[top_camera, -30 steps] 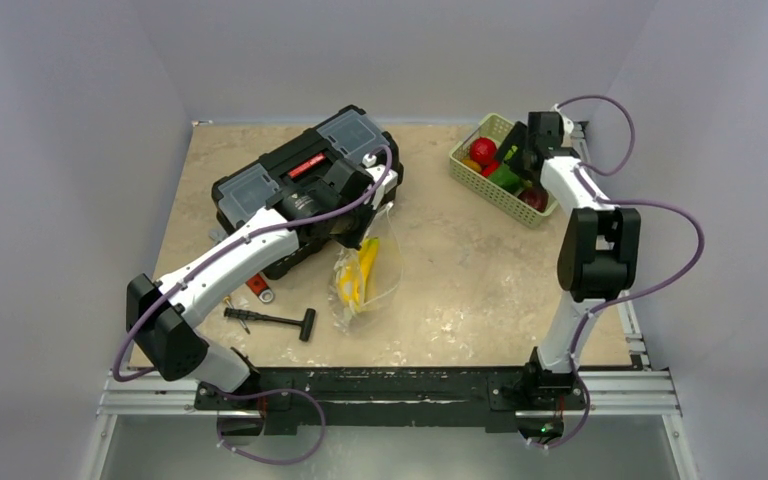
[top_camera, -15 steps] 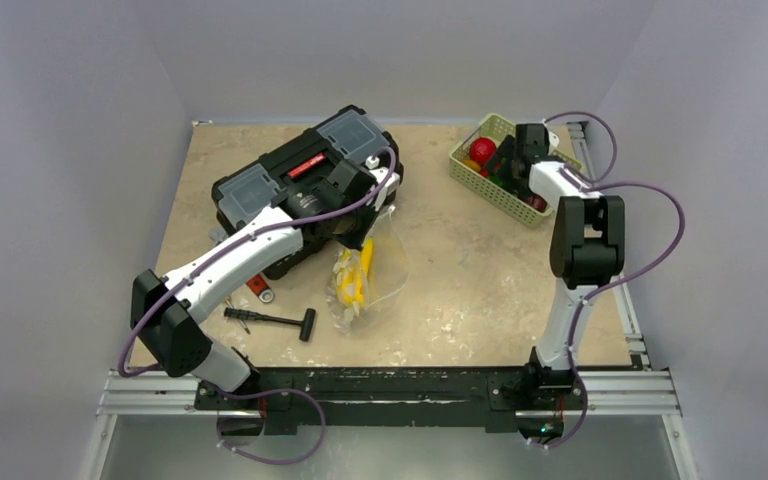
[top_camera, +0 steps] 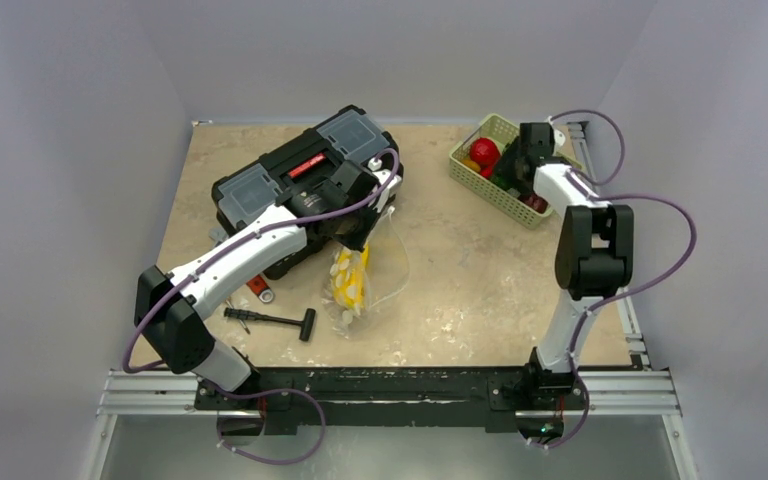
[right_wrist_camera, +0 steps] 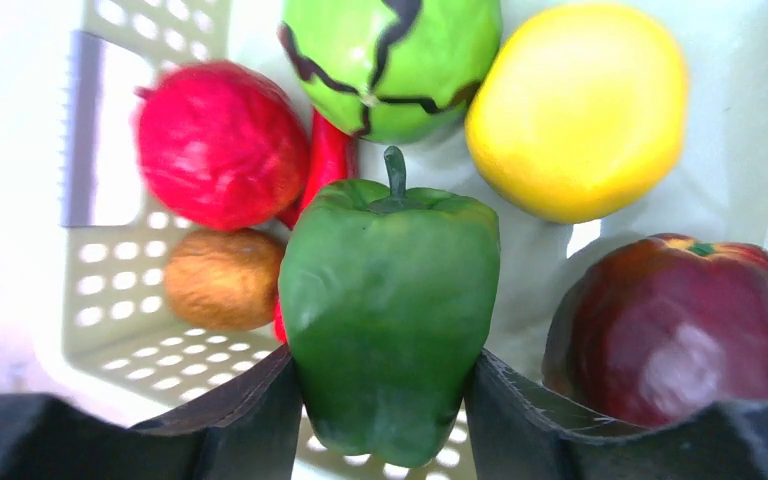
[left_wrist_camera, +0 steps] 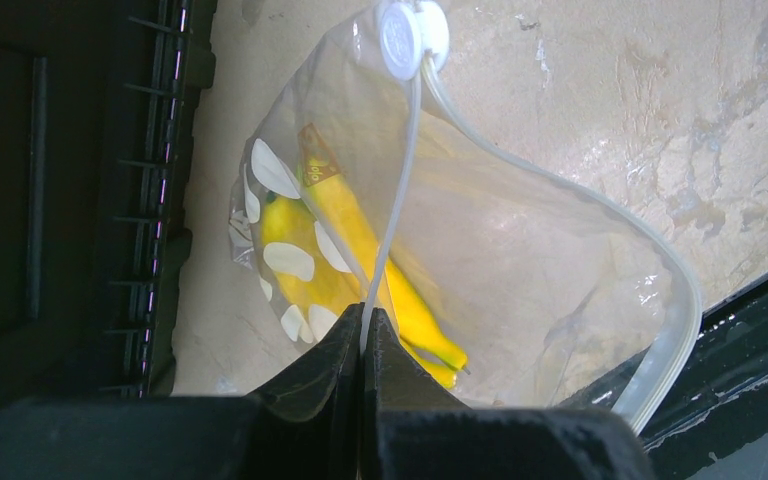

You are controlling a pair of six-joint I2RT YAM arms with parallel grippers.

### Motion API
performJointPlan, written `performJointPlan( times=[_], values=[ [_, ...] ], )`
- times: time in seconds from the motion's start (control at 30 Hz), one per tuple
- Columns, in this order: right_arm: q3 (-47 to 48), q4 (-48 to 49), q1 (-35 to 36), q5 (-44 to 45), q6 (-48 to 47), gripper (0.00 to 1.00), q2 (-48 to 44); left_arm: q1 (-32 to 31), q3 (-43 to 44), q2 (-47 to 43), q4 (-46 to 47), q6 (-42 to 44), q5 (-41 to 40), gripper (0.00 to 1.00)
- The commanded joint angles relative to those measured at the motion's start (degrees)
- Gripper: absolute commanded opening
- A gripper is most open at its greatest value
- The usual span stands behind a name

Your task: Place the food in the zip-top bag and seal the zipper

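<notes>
The zip-top bag (top_camera: 378,268) hangs open mid-table, clear with white dots, holding yellow banana-shaped food (left_wrist_camera: 352,235). My left gripper (left_wrist_camera: 363,312) is shut on the bag's whitish zipper strip (left_wrist_camera: 401,180), pinching it well away from the round white slider (left_wrist_camera: 412,35). In the top view the left gripper (top_camera: 368,230) sits beside the toolbox. My right gripper (right_wrist_camera: 385,365) reaches into the pale green basket (right_wrist_camera: 130,330), both fingers pressed against the sides of a green pepper (right_wrist_camera: 390,285). Around it lie a red fruit (right_wrist_camera: 220,140), a yellow fruit (right_wrist_camera: 580,110), a dark red apple (right_wrist_camera: 685,320) and a brown fruit (right_wrist_camera: 225,280).
A black toolbox (top_camera: 290,175) stands at the back left, right behind the left arm. A black-handled hammer (top_camera: 275,320) and a red-handled tool (top_camera: 258,288) lie near the front left. The basket (top_camera: 472,175) sits at the back right corner by the table edge.
The right gripper dipped into the basket and its fingers closed in onto the green pepper. The left arm kept hold of the bag.
</notes>
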Motion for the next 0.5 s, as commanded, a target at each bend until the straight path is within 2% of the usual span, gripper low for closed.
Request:
performJointPlan(
  times=[0.0, 0.1, 0.23, 0.33, 0.47],
  values=[
    [-0.8, 1.5, 0.1, 4.9, -1.5, 0.39, -12.0, 0.2, 1.6, 0.0, -1.0, 1.2, 0.3, 0.0],
    [-6.2, 4.0, 0.2, 3.8, -1.9, 0.21, -19.5, 0.2, 1.5, -0.2, -1.0, 1.2, -0.3, 0.0],
    [-14.8, 7.7, 1.3, -0.2, -2.7, 0.02, -28.6, 0.1, 1.5, -0.5, -1.0, 1.3, -0.3, 0.0],
    [-22.4, 10.9, 5.6, -5.5, -4.1, 0.0, -34.9, 0.1, 1.0, -0.7, -0.5, 1.3, 0.0, 0.0],
    [-28.8, 11.0, 18.6, -4.8, -10.3, 0.0, -41.9, 0.3, 1.3, -0.1, -0.3, 0.7, 2.6, 0.0]
  ],
)
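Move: The right hand already grips the green pepper in the basket; the bag's open mouth lies about 32 cm to its left, 25 cm nearer the base and slightly higher. The red tomato is some 6 cm left and 5 cm ahead of this hand, the purple fruit about 7 cm right and 6 cm back, both a few cm lower. From the left hand, still pinching the bag's rim, the mouth's middle is about 6 cm right, 3 cm back and 5 cm below. Right hand lifts the gripped pepper some 15 cm, drawing back 10, then swings left towards the bag. ##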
